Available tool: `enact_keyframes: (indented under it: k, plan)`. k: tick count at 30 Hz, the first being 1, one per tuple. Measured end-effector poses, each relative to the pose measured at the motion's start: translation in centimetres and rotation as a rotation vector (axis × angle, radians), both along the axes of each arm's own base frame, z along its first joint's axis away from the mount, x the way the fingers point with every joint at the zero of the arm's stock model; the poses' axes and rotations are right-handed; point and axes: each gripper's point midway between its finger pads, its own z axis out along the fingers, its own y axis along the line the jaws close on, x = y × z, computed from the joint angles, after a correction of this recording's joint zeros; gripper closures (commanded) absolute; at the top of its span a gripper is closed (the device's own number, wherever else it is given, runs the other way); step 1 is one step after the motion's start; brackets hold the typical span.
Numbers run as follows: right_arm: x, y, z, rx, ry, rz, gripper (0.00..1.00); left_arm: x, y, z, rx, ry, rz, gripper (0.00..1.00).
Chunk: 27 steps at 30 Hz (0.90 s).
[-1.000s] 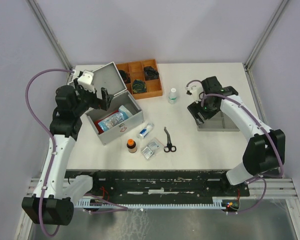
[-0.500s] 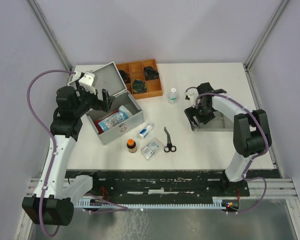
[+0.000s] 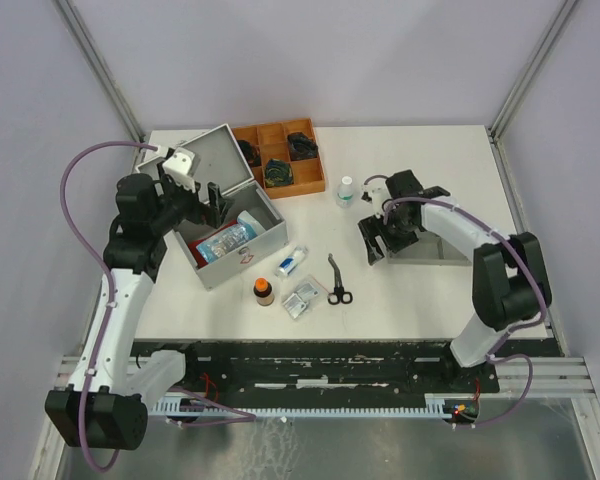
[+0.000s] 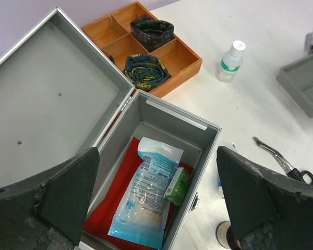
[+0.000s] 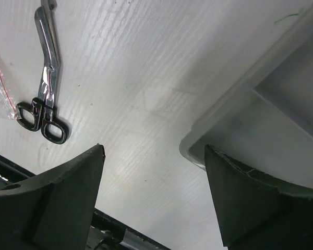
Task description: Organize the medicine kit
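The medicine kit, a silver-grey metal case, stands open at the table's left with its lid tipped back. A blue-and-clear pouch and a small green box lie on its red lining. My left gripper hovers open above the case's far left edge, and in the left wrist view this gripper frames the inside of the kit. My right gripper is open and empty over bare table, just left of the grey tray's corner.
Scissors lie left of the right gripper, with a clear plastic packet, an amber bottle and a small tube beside the case. A white bottle stands mid-table. A wooden compartment tray sits at the back.
My right gripper has swung left and toward me, off the grey tray onto the table beside it. The left arm has barely shifted.
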Motion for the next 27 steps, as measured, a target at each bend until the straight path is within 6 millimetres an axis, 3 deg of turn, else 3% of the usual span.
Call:
enact_keyframes:
  k: [5, 8, 10, 14, 19, 23, 27]
  plan:
    - [0.9, -0.1, 4.6, -0.004, -0.21, -0.006, 0.19, 0.0, -0.3, -1.2, 0.003, 0.027, -0.019, 0.0]
    - [1.2, 2.1, 7.1, 0.031, -0.325, 0.044, 0.29, 0.1, -0.3, -1.2, 0.003, 0.027, -0.023, 0.01]
    - [0.9, 4.0, 7.6, 0.051, -0.356, 0.095, 0.32, 0.2, -0.3, -1.0, 0.003, 0.019, -0.022, 0.01]
    - [-0.3, 7.7, 6.0, 0.065, -0.34, 0.191, 0.36, 0.5, 0.1, -1.1, 0.009, 0.011, 0.004, 0.01]
    - [-1.2, 10.7, 1.4, 0.011, -0.232, 0.259, 0.37, 0.7, 0.6, -1.0, 0.017, 0.005, 0.031, 0.01]
    - [-1.3, 11.8, -1.6, -0.048, -0.181, 0.286, 0.38, 0.6, 0.7, -0.8, 0.019, -0.002, 0.037, 0.01]
    - [-0.7, 12.8, -3.0, -0.092, -0.176, 0.303, 0.41, 0.6, 0.7, -0.7, 0.019, -0.004, 0.038, 0.01]
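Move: The right hand is low beside the near-left corner of the grey tray, fingers open, with the scissors' middle about 11 cm to its left, 5 cm nearer the base and roughly 4 cm below. Beyond them the clear bag of small packs lies some 20 cm left and 10 cm back, the white roll pack about 22 cm left and level. The tray's middle is some 14 cm right and 5 cm ahead. From the left hand the scissors lie about 27 cm right, 12 cm back and 28 cm below. The right hand lifts some 7 cm away from the tray's corner, then swings left in an arc and sinks about 10 cm towards the blades of the scissors, ending some 13 cm left of where it began and a little lower. On the way it turns roughly 15 degrees counter-clockwise and its fingers close partly, still well apart, so that they come down on either side of the blades; no grip on the scissors can be seen yet. ##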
